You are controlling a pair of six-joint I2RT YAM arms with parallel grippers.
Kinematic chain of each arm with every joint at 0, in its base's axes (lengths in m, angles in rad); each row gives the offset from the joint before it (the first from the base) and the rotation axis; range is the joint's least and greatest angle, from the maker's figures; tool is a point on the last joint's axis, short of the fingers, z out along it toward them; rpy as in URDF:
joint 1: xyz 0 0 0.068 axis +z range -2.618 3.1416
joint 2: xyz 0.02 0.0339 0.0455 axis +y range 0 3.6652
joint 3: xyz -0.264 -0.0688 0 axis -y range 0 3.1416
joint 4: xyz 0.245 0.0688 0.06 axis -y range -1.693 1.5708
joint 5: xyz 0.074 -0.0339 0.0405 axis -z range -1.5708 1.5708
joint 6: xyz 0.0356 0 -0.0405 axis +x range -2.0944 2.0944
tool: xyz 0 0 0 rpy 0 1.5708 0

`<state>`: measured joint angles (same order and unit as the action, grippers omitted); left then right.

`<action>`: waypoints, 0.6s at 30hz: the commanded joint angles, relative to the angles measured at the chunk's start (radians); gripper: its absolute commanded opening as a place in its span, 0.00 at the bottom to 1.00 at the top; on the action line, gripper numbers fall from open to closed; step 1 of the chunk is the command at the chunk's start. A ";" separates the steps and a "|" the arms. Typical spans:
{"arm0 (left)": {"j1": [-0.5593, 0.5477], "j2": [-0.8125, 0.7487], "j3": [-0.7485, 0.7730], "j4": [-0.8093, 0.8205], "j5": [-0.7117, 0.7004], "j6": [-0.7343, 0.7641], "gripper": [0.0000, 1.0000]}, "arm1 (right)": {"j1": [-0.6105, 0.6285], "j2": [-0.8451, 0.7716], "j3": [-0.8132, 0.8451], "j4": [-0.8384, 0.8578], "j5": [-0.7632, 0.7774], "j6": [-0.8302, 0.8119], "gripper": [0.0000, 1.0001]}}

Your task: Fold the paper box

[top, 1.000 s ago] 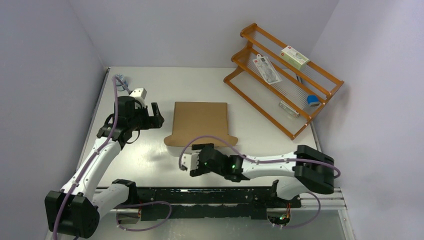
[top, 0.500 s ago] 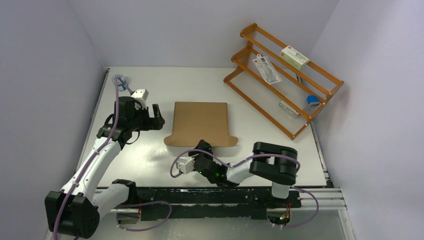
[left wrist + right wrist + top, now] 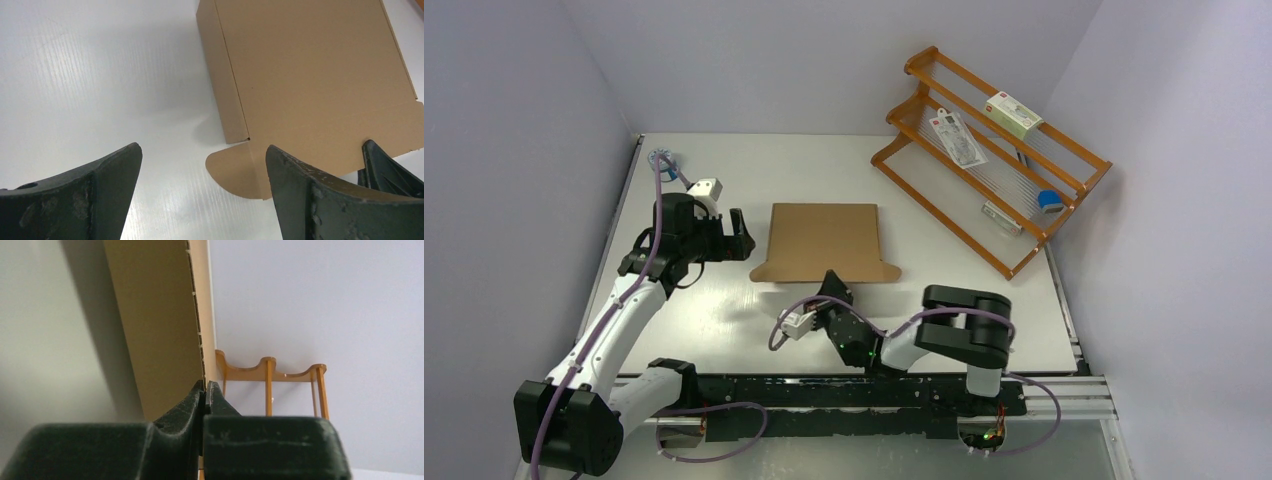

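The paper box (image 3: 824, 240) is a flat brown cardboard mailer lying in the middle of the table, with a rounded front flap toward the arms. My right gripper (image 3: 834, 283) reaches up to the middle of that flap's near edge. In the right wrist view the right gripper (image 3: 205, 385) is shut, and the thin cardboard edge of the box (image 3: 155, 330) runs in between its tips. My left gripper (image 3: 742, 232) hovers just left of the box, open. In the left wrist view the left gripper (image 3: 202, 150) frames the box's (image 3: 310, 75) left corner and ear flap, touching nothing.
An orange wooden rack (image 3: 984, 170) stands at the back right, holding a small white carton (image 3: 1012, 113), a flat packet (image 3: 959, 138) and a blue item (image 3: 1050, 200). A small round blue-and-white item lies at the back left corner. Walls close in on three sides.
My right arm folded back and swung its gripper up to the box's front flap, then shut its jaws on the edge. The flap edge shifted slightly away. The left arm stayed put.
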<state>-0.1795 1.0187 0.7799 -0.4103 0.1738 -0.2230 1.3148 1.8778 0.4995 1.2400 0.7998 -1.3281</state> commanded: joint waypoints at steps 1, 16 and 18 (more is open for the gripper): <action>0.002 -0.023 -0.001 0.004 0.030 0.016 0.99 | -0.001 -0.175 0.091 -0.340 -0.067 0.230 0.00; -0.048 -0.068 0.185 -0.122 -0.134 0.033 0.98 | -0.064 -0.413 0.486 -1.334 -0.346 0.618 0.00; -0.056 -0.078 0.229 -0.136 -0.166 0.037 0.98 | -0.094 -0.419 0.545 -1.418 -0.403 0.636 0.00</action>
<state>-0.2165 0.9806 0.9085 -0.5007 0.0975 -0.2108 1.2625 1.5002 0.9390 0.0788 0.5152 -0.7944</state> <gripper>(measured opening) 0.985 0.018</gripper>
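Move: The right hand already has its shut fingers on the near edge of the box's front flap, near the middle. The lid's middle lies about 9 cm straight ahead of that hand, roughly level with it; the flap's left ear is some 13 cm to its left and the right ear about 12 cm to its right, both 2 cm ahead. From the left hand the pinched edge is around 5 cm back, 13 cm right and 6 cm lower. Keeping its pinch on the front flap's near edge, the right hand lifts about 7 cm and carries the edge some 4 cm to the left, with most of the rise coming early, while the wrist steadily tips the fingers downward by roughly 25 degrees. The left hand, wide open and holding nothing, waits beyond the left ear and then rises nearly 5 cm, most of it at the very end. ##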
